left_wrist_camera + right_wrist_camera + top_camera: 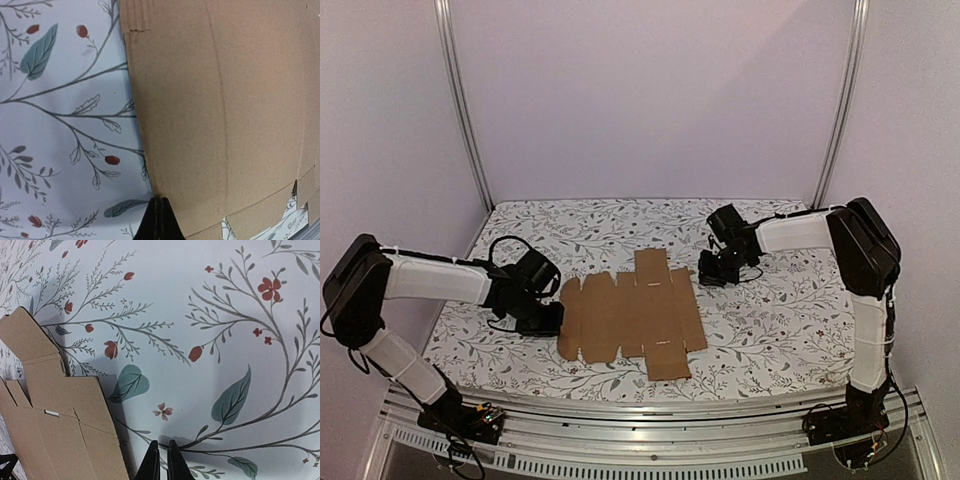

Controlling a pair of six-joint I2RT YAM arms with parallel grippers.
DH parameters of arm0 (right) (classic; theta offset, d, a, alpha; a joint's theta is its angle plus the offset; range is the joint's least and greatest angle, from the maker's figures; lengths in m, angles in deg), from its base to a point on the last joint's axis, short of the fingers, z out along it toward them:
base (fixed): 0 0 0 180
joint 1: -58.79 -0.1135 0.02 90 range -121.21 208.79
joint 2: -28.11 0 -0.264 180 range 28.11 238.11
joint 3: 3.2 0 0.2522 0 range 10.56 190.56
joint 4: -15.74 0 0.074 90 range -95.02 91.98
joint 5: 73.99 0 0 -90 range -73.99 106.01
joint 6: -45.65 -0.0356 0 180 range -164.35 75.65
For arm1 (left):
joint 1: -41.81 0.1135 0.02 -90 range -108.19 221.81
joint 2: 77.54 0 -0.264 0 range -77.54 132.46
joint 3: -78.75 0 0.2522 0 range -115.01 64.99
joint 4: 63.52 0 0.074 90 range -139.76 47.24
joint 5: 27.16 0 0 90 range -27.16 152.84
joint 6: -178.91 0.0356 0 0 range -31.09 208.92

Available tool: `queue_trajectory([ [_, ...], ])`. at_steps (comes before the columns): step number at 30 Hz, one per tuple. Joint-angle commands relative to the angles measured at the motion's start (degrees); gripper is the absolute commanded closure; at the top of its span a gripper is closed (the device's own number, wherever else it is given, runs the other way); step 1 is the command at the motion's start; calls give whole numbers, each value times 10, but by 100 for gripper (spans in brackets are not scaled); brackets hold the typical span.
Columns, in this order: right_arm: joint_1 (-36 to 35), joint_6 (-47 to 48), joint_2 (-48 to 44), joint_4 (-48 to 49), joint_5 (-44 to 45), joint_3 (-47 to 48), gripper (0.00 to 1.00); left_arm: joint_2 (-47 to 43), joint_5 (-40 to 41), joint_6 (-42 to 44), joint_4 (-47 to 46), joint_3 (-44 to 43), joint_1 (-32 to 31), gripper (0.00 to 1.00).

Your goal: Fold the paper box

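Observation:
The paper box (pixel 632 312) is a flat brown die-cut sheet lying on the floral table, with flaps sticking out at its far and near sides. My left gripper (pixel 555 318) is low at the sheet's left edge. In the left wrist view its fingers are shut (pixel 160 199), with the tips right at the cardboard (pixel 215 110) edge and nothing visible between them. My right gripper (pixel 705 272) hovers just off the sheet's far right corner. In the right wrist view it (pixel 163 442) shows a narrow gap holding nothing, above bare cloth, with the cardboard (pixel 55 410) to its left.
A floral cloth (pixel 770 320) covers the table. White walls and two aluminium posts (pixel 465 110) close in the back and sides. A metal rail (pixel 660 425) with the arm bases runs along the near edge.

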Motion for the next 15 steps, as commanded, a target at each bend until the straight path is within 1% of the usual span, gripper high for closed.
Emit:
queue_trajectory([
  [1, 15, 50, -45, -53, 24, -40, 91, -56, 1, -32, 47, 9, -16, 100],
  [5, 18, 72, -133, -54, 31, -99, 81, -106, 40, -23, 106, -21, -17, 100],
  [8, 18, 74, -177, -49, 11, -141, 76, -126, 54, -16, 134, -51, -17, 100],
  [11, 18, 67, -220, -35, -24, -177, 69, -133, 49, -13, 137, -74, -16, 100],
  [15, 18, 45, -258, 6, -90, -232, 60, -117, 24, 0, 135, -102, -16, 98],
])
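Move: The flattened paper box lies between the hands, its middle about 17 cm to the right and 4 cm ahead of the left hand, whose tips are at its left edge; from the right hand it is some 16 cm left and 10 cm back. Counted from the right hand, the box's far flap is 12 cm left and 5 cm ahead, its near flap 9 cm left and 23 cm back. All lie roughly 2 cm below the hands. Upwards goes the left hand, some 9 cm almost straight off the box's left edge after a tiny slip back, fingers shut and tipping slightly more forward. The right hand backs about 7 cm towards its base while drawing 5 cm to the right, clear of the box's right edge, rising some 6 cm after a low start as its shut-looking fingers open to about a third. ##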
